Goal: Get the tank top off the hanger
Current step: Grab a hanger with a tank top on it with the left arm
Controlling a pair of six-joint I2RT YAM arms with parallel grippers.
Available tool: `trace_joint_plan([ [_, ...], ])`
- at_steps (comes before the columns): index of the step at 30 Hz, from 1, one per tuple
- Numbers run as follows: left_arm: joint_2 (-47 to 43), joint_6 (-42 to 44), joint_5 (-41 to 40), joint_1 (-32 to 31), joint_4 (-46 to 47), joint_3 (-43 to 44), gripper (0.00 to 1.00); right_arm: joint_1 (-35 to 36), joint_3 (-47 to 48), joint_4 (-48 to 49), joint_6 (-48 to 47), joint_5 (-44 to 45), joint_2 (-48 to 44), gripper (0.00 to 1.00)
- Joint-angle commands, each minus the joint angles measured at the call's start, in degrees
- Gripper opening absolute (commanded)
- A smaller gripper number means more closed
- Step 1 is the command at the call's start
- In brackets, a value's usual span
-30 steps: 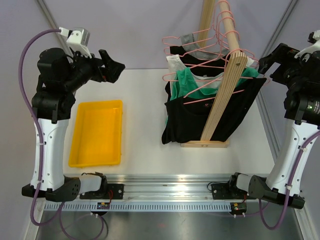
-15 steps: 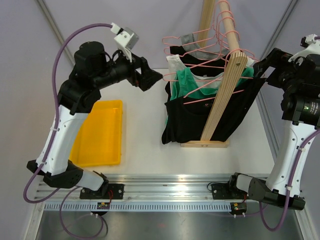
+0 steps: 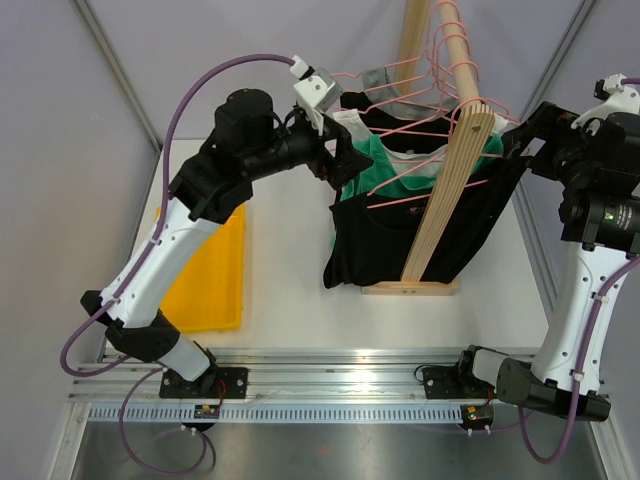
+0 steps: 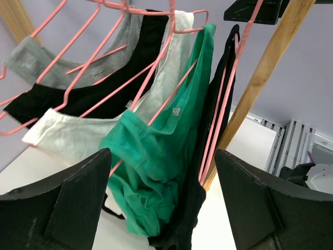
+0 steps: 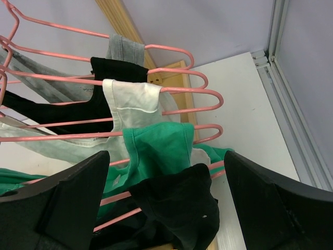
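Observation:
Several tank tops hang on pink wire hangers (image 3: 415,180) on a wooden rack. The front one is black (image 3: 400,240); behind it come a green one (image 3: 372,160), a white one, another black one and a grey one. My left gripper (image 3: 346,165) is at the rack's left side, open. In the left wrist view its gripper (image 4: 162,177) has the hanging edges of the green tank top (image 4: 151,172) and the black tank top (image 4: 216,120) between its fingers, untouched. My right gripper (image 3: 522,128) hovers open at the rack's right end, and its gripper (image 5: 166,172) has the black strap (image 5: 182,203) and green strap (image 5: 156,146) between its fingers.
A yellow tray (image 3: 215,290) lies on the white table to the left, partly under my left arm. The slanted wooden rack pole (image 3: 455,180) stands on a wooden base (image 3: 410,289). Grey walls and metal frame rails close in on both sides.
My left arm swung right from above the yellow tray to the rack's left side, its jaws narrowing slightly. My right gripper edged a little toward the rack.

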Motion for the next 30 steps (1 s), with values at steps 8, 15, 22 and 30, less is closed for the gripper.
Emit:
trace_joint_plan([
  [8,3.92,0.14,-1.19,-4.39,7.02,-1.73,0.8,0.5,0.16,2.48,-0.55,-0.52,-2.39,1.0],
  [15,6.12,0.05,-0.84,-6.15,7.99,-2.7,0.79,0.5,-0.28,2.48,-0.72,-0.44,-3.01,0.99],
  [22,7.7,0.75,-1.18,-8.08,7.29,-2.7,0.78,0.5,-1.69,2.66,-0.9,0.27,-3.8,1.0],
  [30,8.94,0.84,-1.63,-8.52,6.76,-1.12,0.36,0.59,-2.04,2.75,-1.16,0.88,-4.15,1.0],
])
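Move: The near left end of the front pink hanger, with the black tank top on it, lies about 9 cm to the left hand's right, 1 cm back and 8 cm below. The green tank top's left shoulder is some 4 cm farther out than that hanger end, about level with it sideways. The wooden post stands roughly 19 cm right and 2 cm back of the left hand. From the right hand, the same hanger end is about 24 cm left, 4 cm back and 4 cm below. The black tank top's front hanger is what the left hand closes in on: the hand travels about 8 cm right and 7 cm down towards its left end, fingers still pointing right and somewhat forward, swinging slightly clockwise. It slows as the fingers come around the pink hanger and, at the end, shut to about half their opening; a firm pinch can't yet be seen. ##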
